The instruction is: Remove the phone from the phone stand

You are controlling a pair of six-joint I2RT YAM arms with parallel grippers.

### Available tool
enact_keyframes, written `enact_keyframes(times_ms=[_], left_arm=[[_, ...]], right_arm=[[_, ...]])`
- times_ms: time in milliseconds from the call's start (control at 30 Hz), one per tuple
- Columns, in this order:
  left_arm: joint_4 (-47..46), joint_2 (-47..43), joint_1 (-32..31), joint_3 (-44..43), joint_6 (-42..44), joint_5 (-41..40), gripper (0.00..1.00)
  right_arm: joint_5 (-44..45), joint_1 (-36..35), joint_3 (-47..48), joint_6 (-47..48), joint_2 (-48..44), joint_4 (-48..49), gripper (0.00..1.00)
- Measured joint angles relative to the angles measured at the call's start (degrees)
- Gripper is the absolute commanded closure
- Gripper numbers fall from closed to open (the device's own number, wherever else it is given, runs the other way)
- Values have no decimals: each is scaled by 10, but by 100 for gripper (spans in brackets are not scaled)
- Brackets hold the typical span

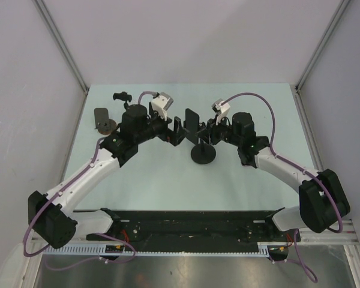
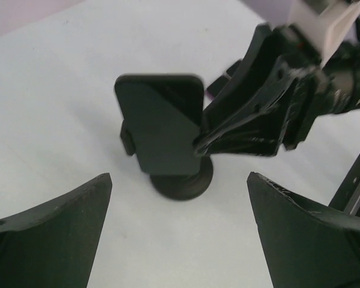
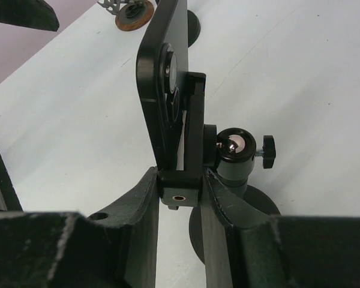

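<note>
A black phone (image 1: 192, 119) stands upright in the clamp of a black phone stand (image 1: 203, 155) at the table's middle. In the left wrist view the phone (image 2: 162, 123) faces me with its dark screen, above the stand's round base (image 2: 183, 183). My left gripper (image 2: 179, 177) is open wide just in front of it, with nothing between its fingers. My right gripper (image 3: 180, 180) is shut on the stand's clamp bracket (image 3: 180, 191), right at the phone's (image 3: 162, 72) side edge and beside the ball head (image 3: 235, 147). The phone's camera lenses face that side.
A stand with a brown round base (image 1: 104, 122) and a black stand are at the back left of the table. Grey walls with metal posts close in both sides. The arms' base rail (image 1: 186, 223) runs along the near edge.
</note>
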State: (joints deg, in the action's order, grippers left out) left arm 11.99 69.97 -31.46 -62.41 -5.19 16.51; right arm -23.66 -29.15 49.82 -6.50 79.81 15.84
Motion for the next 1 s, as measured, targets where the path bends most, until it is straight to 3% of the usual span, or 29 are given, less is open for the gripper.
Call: enact_keyframes(times_ms=[100,433,900,1000], left_arm=[[-67,-3,-30,18,-35,-33,0],[-218,50,-35,47,-58,-78,0],[-271,111,-35,48,-64,-74,0],[-274,129,-36,51,-70,-74,5]], right_arm=[[9,-7,0,-4,0,2,100],[21,-24,-1,-6,0,5,100],[17,-30,-1,-5,0,5,100],[17,-30,-1,-5,0,5,100]])
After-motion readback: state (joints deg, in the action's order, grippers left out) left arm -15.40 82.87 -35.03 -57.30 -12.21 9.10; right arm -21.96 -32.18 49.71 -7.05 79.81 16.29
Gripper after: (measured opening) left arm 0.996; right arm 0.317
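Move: The phone in its stand sits about 5 cm ahead of the open left hand, 7 cm to its right and 4 cm lower. The phone stand's base is on the table some 5 cm ahead and 10 cm right of that hand, about 22 cm below. From the right hand, already holding the edge of the stand's bracket, the phone is about 2 cm ahead, 3 cm left and slightly higher; the base lies 17 cm beneath, some 2 cm ahead. Rising a little at first, the left hand then swings forward and right about 7 cm to the phone and ends sinking roughly 4 cm from its peak, wide open, so its fingers straddle the phone's edges; the wrist rolls some 10 degrees, right side up. The right hand keeps its grip on the bracket and eases the stand 2 cm left and back towards it. ##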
